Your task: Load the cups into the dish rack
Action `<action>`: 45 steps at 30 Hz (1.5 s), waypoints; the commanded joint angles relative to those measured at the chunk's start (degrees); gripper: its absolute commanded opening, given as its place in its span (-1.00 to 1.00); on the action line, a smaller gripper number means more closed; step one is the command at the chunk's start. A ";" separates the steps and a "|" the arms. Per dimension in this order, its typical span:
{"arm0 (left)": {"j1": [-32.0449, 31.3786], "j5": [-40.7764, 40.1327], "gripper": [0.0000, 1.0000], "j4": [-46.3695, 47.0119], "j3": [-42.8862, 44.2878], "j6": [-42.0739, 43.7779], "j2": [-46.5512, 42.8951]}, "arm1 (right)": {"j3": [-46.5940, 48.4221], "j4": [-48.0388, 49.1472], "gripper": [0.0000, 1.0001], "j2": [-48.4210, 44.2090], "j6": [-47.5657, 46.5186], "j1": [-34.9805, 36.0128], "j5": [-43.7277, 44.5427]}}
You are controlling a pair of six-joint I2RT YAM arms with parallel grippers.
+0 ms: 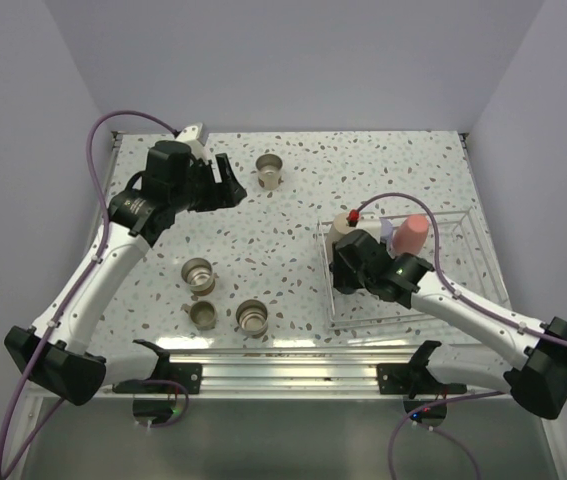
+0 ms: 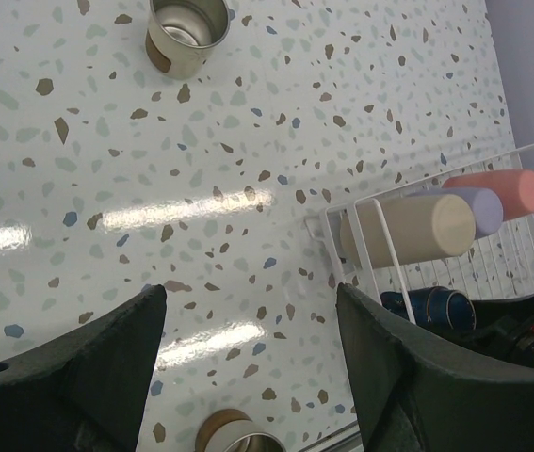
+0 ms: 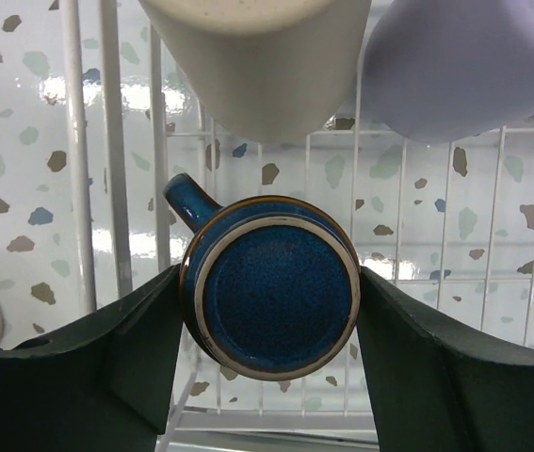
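Note:
My right gripper (image 3: 268,282) is shut on a dark blue handled mug (image 3: 271,311), upside down inside the wire dish rack (image 3: 88,169), a finger against each side. Beige (image 3: 257,56) and lavender (image 3: 464,66) tumblers sit on the wire grid floor just beyond it. In the top view the rack (image 1: 463,225) lies at the right, holding the beige (image 1: 343,228), lavender (image 1: 391,233) and coral (image 1: 413,235) cups, with the right gripper (image 1: 348,268) at its left end. My left gripper (image 1: 228,185) hangs open and empty above the table, beside a steel cup (image 1: 269,172).
Three more steel cups (image 1: 199,275) (image 1: 204,314) (image 1: 252,317) stand on the speckled table left of the rack, near the front rail (image 1: 283,365). The left wrist view shows one steel cup (image 2: 186,33) ahead and another (image 2: 238,435) below the open jaws.

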 commanded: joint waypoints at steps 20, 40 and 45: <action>0.39 -0.03 0.52 1.63 -0.45 1.10 -1.61 | 0.20 0.39 0.42 3.12 5.25 3.64 4.43; 0.48 -11.68 0.51 -9.86 0.68 0.93 -1.09 | 14.68 -11.74 0.97 -6.20 4.64 3.82 6.97; 0.48 -18.04 0.42 -18.30 -2.91 -1.35 -0.73 | 22.94 -16.65 0.97 -8.22 4.11 3.90 7.85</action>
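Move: My right hand holds the upside-down dark blue mug over its spot on the rack floor, roughly 3 cm straight below. The beige cup stands about 10 cm ahead and 1 left, the purple cup 10 ahead and 8 right. My left hand's next thing, the far metal cup, lies some 9 cm back, 8 left and 25 below; the near metal cup is 10 cm nearer my base than the far one and 1 cm to its right. I lower the mug about 2.5 cm onto the rack floor with my right hand, open my fingers wide to let go, then rise straight up some 13 cm, fingertips tipping slightly outward. Near the end my empty, open left hand sets off left and down towards the far metal cup, about 5 cm, turning a little counter-clockwise. ##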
